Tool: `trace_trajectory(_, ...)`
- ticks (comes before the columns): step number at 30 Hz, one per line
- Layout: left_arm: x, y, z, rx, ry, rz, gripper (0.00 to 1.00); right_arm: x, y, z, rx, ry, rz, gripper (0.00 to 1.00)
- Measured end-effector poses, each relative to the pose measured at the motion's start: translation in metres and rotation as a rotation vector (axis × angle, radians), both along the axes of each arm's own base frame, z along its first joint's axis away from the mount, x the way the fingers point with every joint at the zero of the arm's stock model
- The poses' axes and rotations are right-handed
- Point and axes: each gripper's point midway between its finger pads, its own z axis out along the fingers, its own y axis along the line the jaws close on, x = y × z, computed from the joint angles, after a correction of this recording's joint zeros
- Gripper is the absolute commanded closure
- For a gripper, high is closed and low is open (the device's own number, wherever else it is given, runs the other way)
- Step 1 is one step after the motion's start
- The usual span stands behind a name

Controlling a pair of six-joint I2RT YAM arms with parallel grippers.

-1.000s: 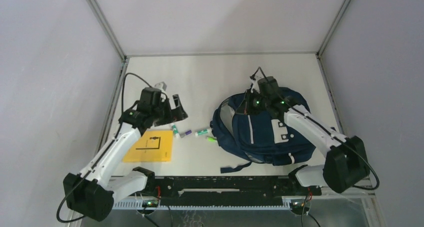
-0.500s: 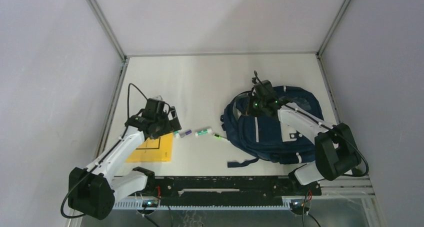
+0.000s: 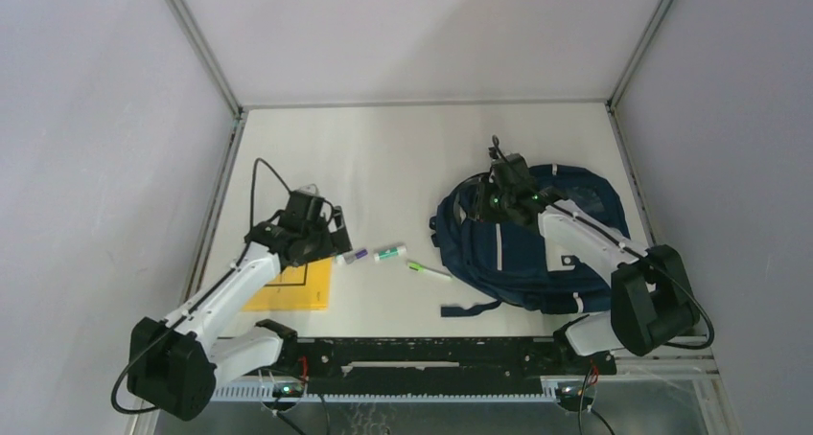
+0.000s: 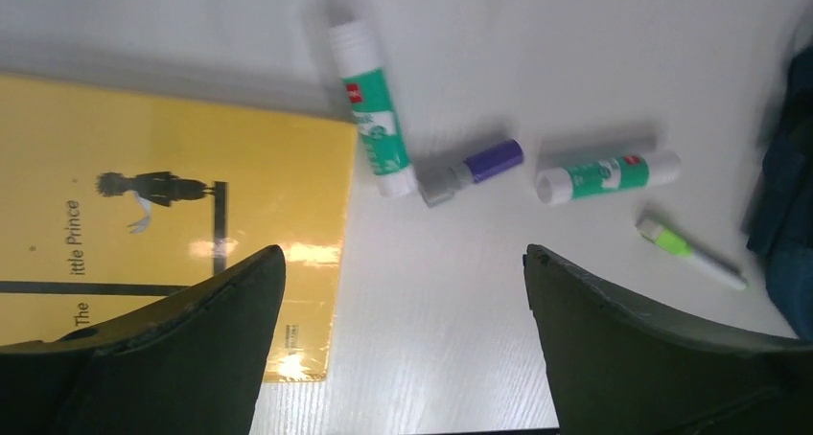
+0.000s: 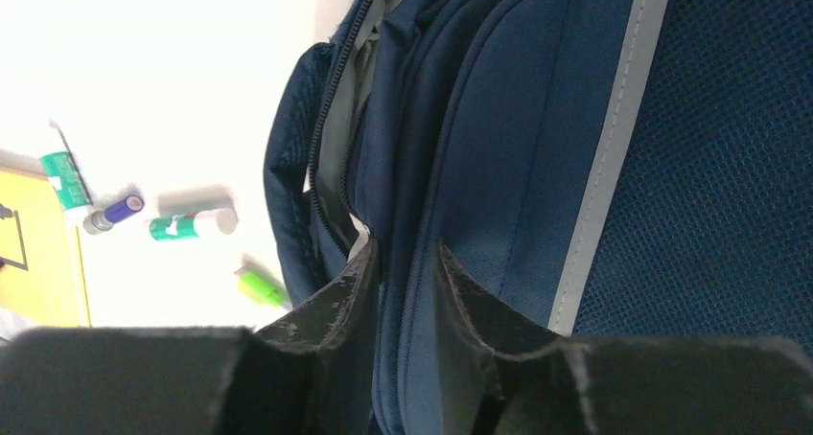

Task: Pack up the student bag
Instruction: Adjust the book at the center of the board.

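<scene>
The student bag (image 3: pixel 551 258), navy with white piping, lies flat at the right of the table. Its zipped top edge fills the right wrist view (image 5: pixel 518 119). My right gripper (image 3: pixel 491 201) is at the bag's upper left edge. Its jaws (image 5: pixel 407 253) are slightly apart, open, with a loose fold of the bag's fabric between them. My left gripper (image 3: pixel 333 240) hangs wide open and empty low over the table (image 4: pixel 403 263), at the right edge of a yellow book (image 4: pixel 144 215).
Ahead of the left gripper lie two green-and-white glue sticks (image 4: pixel 372 119) (image 4: pixel 606 174), a purple marker (image 4: pixel 475 169) and a green-capped pen (image 4: pixel 685 253). The pen (image 3: pixel 427 269) is just left of the bag. A dark strap (image 3: pixel 470 308) trails from the bag toward the front rail.
The bag has been dragged to the right and now lies flatter. The right jaws have parted. The left arm has dropped lower and nearer, to the book's edge.
</scene>
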Motion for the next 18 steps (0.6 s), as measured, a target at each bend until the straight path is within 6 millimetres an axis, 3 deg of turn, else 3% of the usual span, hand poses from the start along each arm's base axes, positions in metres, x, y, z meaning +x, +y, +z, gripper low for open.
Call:
trace_trajectory(4,-0.009,-0.024,0.005,0.027,-0.022,-0.115,0.02,-0.006,0.001,0.005,-0.011,-0.009,0.016,0.46)
trace_trajectory(10,-0.012,-0.061,0.017,0.016,-0.057,-0.246,0.02,-0.012,-0.004,0.018,-0.016,-0.03,0.009,0.43)
trace_trajectory(18,-0.011,-0.099,0.025,-0.058,-0.084,-0.345,0.03,-0.01,-0.035,0.045,-0.07,-0.12,-0.092,0.42)
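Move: The left hand, open and empty, has the farther-right glue stick about 11 cm to its right, 6 cm ahead and 7 cm below. The purple marker is some 3 cm right and 5 cm ahead of that hand, the other glue stick 3 cm left and 7 cm ahead, the yellow book's middle 14 cm left and 1 cm back. The backpack's middle lies roughly 14 cm right, 4 cm back and 4 cm below the right hand; the highlighter is about 11 cm left and 7 cm back of it. The left hand sweeps about 10 cm to the right, away from the yellow book and over towards the farther-right glue stick and the backpack, rising slightly and turning some 20 degrees clockwise, fingers still wide open and touching nothing. Meanwhile the right hand spreads its slightly parted fingers to a bit over half open, comes free of the backpack's front flap and lifts about 5 cm, first easing back a little, then moving some 4 cm right towards the pale strip on the bag. ##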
